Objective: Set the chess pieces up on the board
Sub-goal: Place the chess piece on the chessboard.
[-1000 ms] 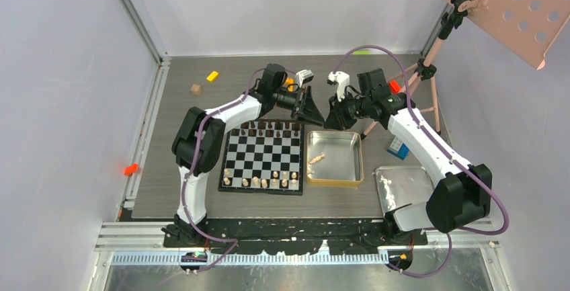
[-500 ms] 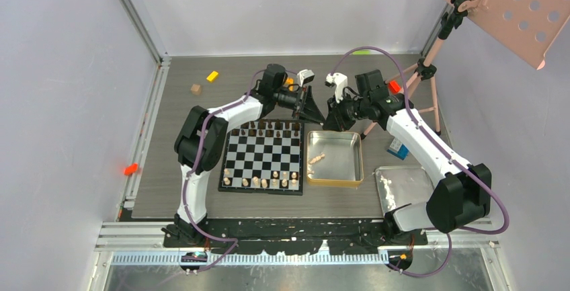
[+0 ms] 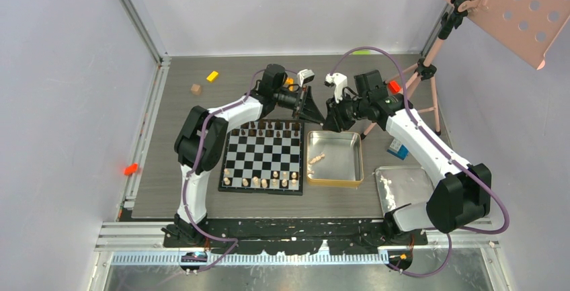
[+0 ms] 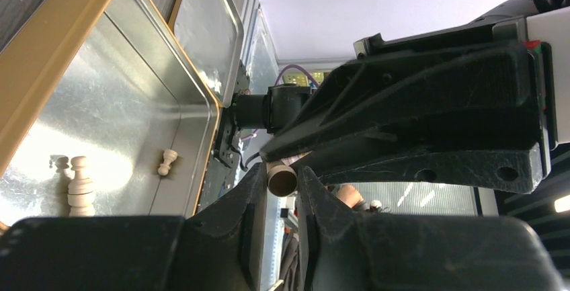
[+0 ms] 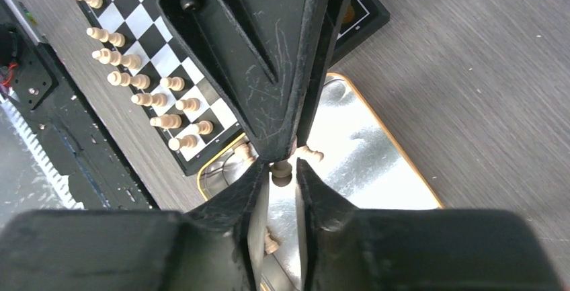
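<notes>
My two grippers meet tip to tip above the far edge of the gold tin (image 3: 336,183). The left gripper (image 3: 314,111) (image 4: 282,177) is shut on the round base of a small wooden chess piece (image 4: 282,179). The right gripper (image 3: 331,117) (image 5: 282,170) stands slightly open around the same piece's head (image 5: 281,169), with a thin gap on one side. On the board (image 3: 263,153), a row of pale pieces (image 3: 262,182) lines the near edge and dark pieces (image 3: 272,128) line the far edge. Loose pale pieces (image 3: 316,159) (image 4: 80,183) lie in the tin.
A silver tray (image 3: 403,187) lies at the near right, with a blue box (image 3: 398,147) beside the right arm. A tripod (image 3: 430,82) holding a pink perforated panel (image 3: 511,2) stands at the far right. A brown cube (image 3: 195,89) and yellow block (image 3: 212,75) sit far left.
The left jaws have narrowed onto the piece's base while the right jaws have eased apart a little. Both grippers have stayed in place, still tip to tip.
</notes>
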{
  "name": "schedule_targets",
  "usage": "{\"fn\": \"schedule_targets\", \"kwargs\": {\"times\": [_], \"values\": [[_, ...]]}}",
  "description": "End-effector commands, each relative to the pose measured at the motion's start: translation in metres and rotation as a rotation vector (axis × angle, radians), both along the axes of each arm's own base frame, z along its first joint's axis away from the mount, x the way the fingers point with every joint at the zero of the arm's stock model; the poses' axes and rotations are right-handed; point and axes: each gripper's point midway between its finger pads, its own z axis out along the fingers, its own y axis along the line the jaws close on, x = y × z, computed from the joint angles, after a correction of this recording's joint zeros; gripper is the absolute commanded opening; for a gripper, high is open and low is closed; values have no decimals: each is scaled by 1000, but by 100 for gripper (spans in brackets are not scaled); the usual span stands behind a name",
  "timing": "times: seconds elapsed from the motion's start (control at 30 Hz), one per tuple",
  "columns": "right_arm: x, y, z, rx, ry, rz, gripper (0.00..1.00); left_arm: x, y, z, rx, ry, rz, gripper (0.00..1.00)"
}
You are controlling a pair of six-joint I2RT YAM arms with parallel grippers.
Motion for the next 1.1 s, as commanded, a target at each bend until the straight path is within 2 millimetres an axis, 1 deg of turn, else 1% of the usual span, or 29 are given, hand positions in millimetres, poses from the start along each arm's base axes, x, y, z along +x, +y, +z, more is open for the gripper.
{"fn": "schedule_targets", "kwargs": {"times": [0.0,0.03,0.1,0.17,0.23,0.37,0.5,0.53,0.57,0.6,0.63,0.67,0.7,0.73,0.83,0.97,1.07], "values": [[16,4,25,38,-86,-31,34,-8,2,10,-31,-65,-27,0],[16,4,26,46,-82,-36,41,-7,3,11,-32,-72,-22,0],[14,3,28,59,-76,-40,50,-4,5,13,-31,-80,-8,0],[11,2,30,75,-66,-43,55,-1,6,15,-30,-87,6,0],[10,-1,32,94,-52,-54,57,1,7,15,-28,-87,19,0],[8,-9,37,175,13,-88,57,5,5,19,-51,-87,48,0],[11,-15,42,329,123,-123,56,11,6,30,-111,-85,91,0],[8,-16,39,376,183,-127,56,13,6,32,-127,-86,101,0],[9,-17,36,400,198,-130,56,13,5,35,-141,-89,109,0],[6,-14,35,439,254,-125,56,14,5,36,-150,-89,117,0],[11,-13,34,462,252,-126,56,15,5,37,-159,-90,123,0],[6,-11,31,494,306,-127,56,15,5,37,-166,-86,130,0],[9,-11,25,512,315,-127,56,16,5,37,-175,-86,136,0],[7,-9,25,540,353,-127,56,16,5,38,-183,-83,138,0],[13,-8,18,582,401,-127,56,18,4,42,-209,-84,149,0],[16,-4,13,630,472,-106,56,19,4,44,-228,-76,152,0],[19,-2,14,662,507,-100,54,19,4,42,-226,-74,154,0]]}}
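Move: The chess piece is gripped by both hands at once: it lies about 1 cm right of the left hand's point and about 1 cm left of the right hand's, level with both. From the right hand, the metal tray's middle lies some 4 cm back, 6 cm right and 17 cm below, with a loose piece in it about 4 cm back, 1 cm right and 17 cm below. The chessboard's middle is roughly 4 cm back, 16 cm left and 18 cm below. The right fingers open and let go of the chess piece while the left hand keeps its pinch. The right hand backs off about 3 cm right and 2 cm up, then returns left and sinks some 3 cm, staying open and turning about 45 degrees in all so its fingers lie flatter, towards the left. The left hand dips 1 cm, then lifts the piece about 3 cm, easing 2 cm forward. ##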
